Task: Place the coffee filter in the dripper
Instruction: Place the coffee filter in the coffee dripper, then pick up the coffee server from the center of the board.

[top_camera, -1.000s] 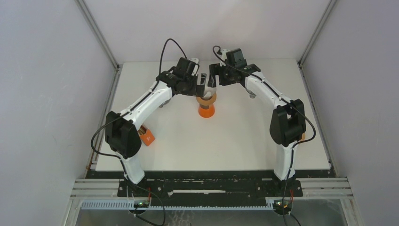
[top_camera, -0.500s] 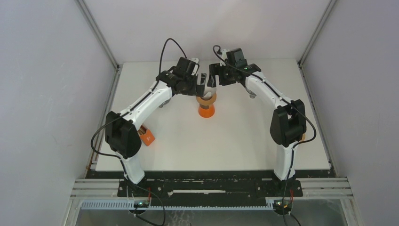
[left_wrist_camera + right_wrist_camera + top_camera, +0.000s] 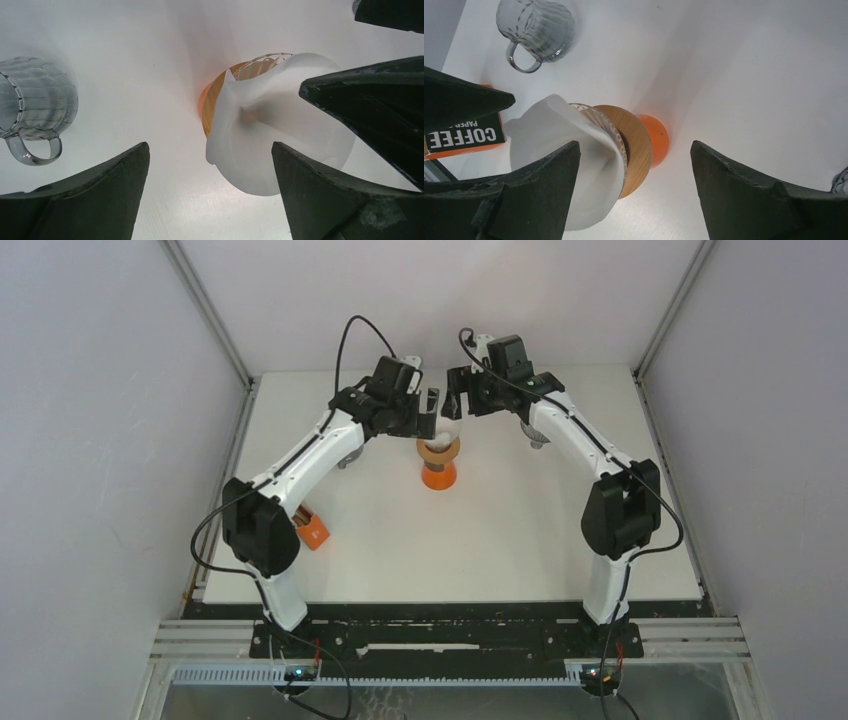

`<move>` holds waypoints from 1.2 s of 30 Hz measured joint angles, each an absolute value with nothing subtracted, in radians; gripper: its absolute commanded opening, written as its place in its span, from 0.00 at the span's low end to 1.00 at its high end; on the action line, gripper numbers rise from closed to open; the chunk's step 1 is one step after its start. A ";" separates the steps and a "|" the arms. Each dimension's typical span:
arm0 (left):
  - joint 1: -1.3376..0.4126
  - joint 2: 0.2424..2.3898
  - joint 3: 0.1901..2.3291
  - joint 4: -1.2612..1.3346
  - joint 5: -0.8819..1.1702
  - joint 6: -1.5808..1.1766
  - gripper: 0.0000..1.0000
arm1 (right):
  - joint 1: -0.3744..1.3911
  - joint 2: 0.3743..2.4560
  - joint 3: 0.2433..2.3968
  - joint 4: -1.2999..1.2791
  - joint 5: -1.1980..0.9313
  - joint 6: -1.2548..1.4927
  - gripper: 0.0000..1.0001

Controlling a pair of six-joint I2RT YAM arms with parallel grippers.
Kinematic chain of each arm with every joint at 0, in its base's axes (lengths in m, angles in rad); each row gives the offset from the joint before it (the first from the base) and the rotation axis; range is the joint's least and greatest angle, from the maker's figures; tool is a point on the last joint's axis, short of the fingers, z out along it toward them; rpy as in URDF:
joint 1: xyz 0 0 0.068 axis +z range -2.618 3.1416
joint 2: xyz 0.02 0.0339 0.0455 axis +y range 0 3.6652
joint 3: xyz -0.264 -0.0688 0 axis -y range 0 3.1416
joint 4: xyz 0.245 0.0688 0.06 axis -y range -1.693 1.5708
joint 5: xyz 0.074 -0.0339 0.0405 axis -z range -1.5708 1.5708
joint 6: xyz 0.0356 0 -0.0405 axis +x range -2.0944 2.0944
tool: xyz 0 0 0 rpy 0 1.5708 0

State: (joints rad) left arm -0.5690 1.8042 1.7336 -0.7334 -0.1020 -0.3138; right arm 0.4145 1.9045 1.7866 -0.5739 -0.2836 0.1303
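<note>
The dripper (image 3: 438,464) stands mid-table: a ribbed glass cone (image 3: 257,62), a wooden collar (image 3: 636,150) and an orange base (image 3: 655,136). The white coffee filter (image 3: 280,125) rests in its mouth, rumpled, with one side drooping over the rim (image 3: 555,137). My left gripper (image 3: 431,412) hovers just above and left of the dripper, open, with nothing between its fingers (image 3: 210,150). My right gripper (image 3: 453,404) hovers above on the right, open and empty as well (image 3: 634,146). Neither gripper touches the filter. One dark finger of the right gripper (image 3: 370,100) shows beside the filter.
A ribbed glass mug (image 3: 35,102) (image 3: 536,25) stands left of the dripper, under the left arm. An orange coffee filter box (image 3: 314,531) (image 3: 466,136) lies near the left edge. Another glass item (image 3: 537,443) sits under the right arm.
Both grippers have drawn up and slightly back from the dripper. The filter stays in the dripper's mouth. Both sets of jaws remain open.
</note>
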 measured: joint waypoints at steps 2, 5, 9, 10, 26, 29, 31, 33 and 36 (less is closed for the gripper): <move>-0.567 1.801 1.734 -0.731 -0.102 -0.315 0.96 | 0.415 1.890 1.787 -0.574 -0.284 0.129 0.89; -0.565 1.791 1.734 -0.727 -0.102 -0.316 0.97 | 0.415 1.871 1.787 -0.574 -0.288 0.128 0.89; -0.559 1.755 1.734 -0.716 -0.102 -0.327 0.97 | 0.416 1.851 1.787 -0.574 -0.295 0.128 0.89; -0.558 1.742 1.733 -0.712 -0.102 -0.332 0.97 | 0.416 1.846 1.787 -0.574 -0.297 0.128 0.89; -0.449 1.406 1.359 -0.527 -0.153 -0.405 0.96 | 0.427 1.544 1.515 -0.520 -0.286 0.137 0.89; -0.413 1.372 1.256 -0.504 -0.185 -0.420 0.96 | 0.427 1.475 1.430 -0.507 -0.278 0.142 0.89; -0.385 1.364 1.203 -0.488 -0.207 -0.429 0.96 | 0.427 1.422 1.368 -0.497 -0.268 0.146 0.89; -0.361 1.364 1.163 -0.465 -0.230 -0.437 0.95 | 0.427 1.369 1.312 -0.484 -0.254 0.152 0.89; -0.329 1.364 1.113 -0.424 -0.257 -0.447 0.95 | 0.428 1.273 1.232 -0.477 -0.214 0.160 0.89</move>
State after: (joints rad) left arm -0.3290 1.3643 1.1126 -0.4244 -0.2569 -0.4473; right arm 0.4278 1.2732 1.2320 -0.4774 -0.2142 0.1596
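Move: The coffee filter, already in the dripper on the orange carafe, has its middle about 4 cm right of the left hand, 2 cm back and 3 cm lower; from the right hand it is some 4 cm left, 4 cm back and 3 cm lower. The carafe is straight beneath it, 13 cm below both hands. The glass mug stands 19 cm left and 4 cm ahead of the left hand, the spare ribbed dripper 19 cm right and 8 cm ahead of the right hand. Both open hands clear out from around the filter, fingers staying wide. The left rises about 8 cm, then swings some 15 cm left towards the glass mug while sinking past its starting height, turning about 25 degrees counter-clockwise. The right lifts first, then draws back about 12 cm and somewhat right, away from the filter, its fingers tilting up slightly. ##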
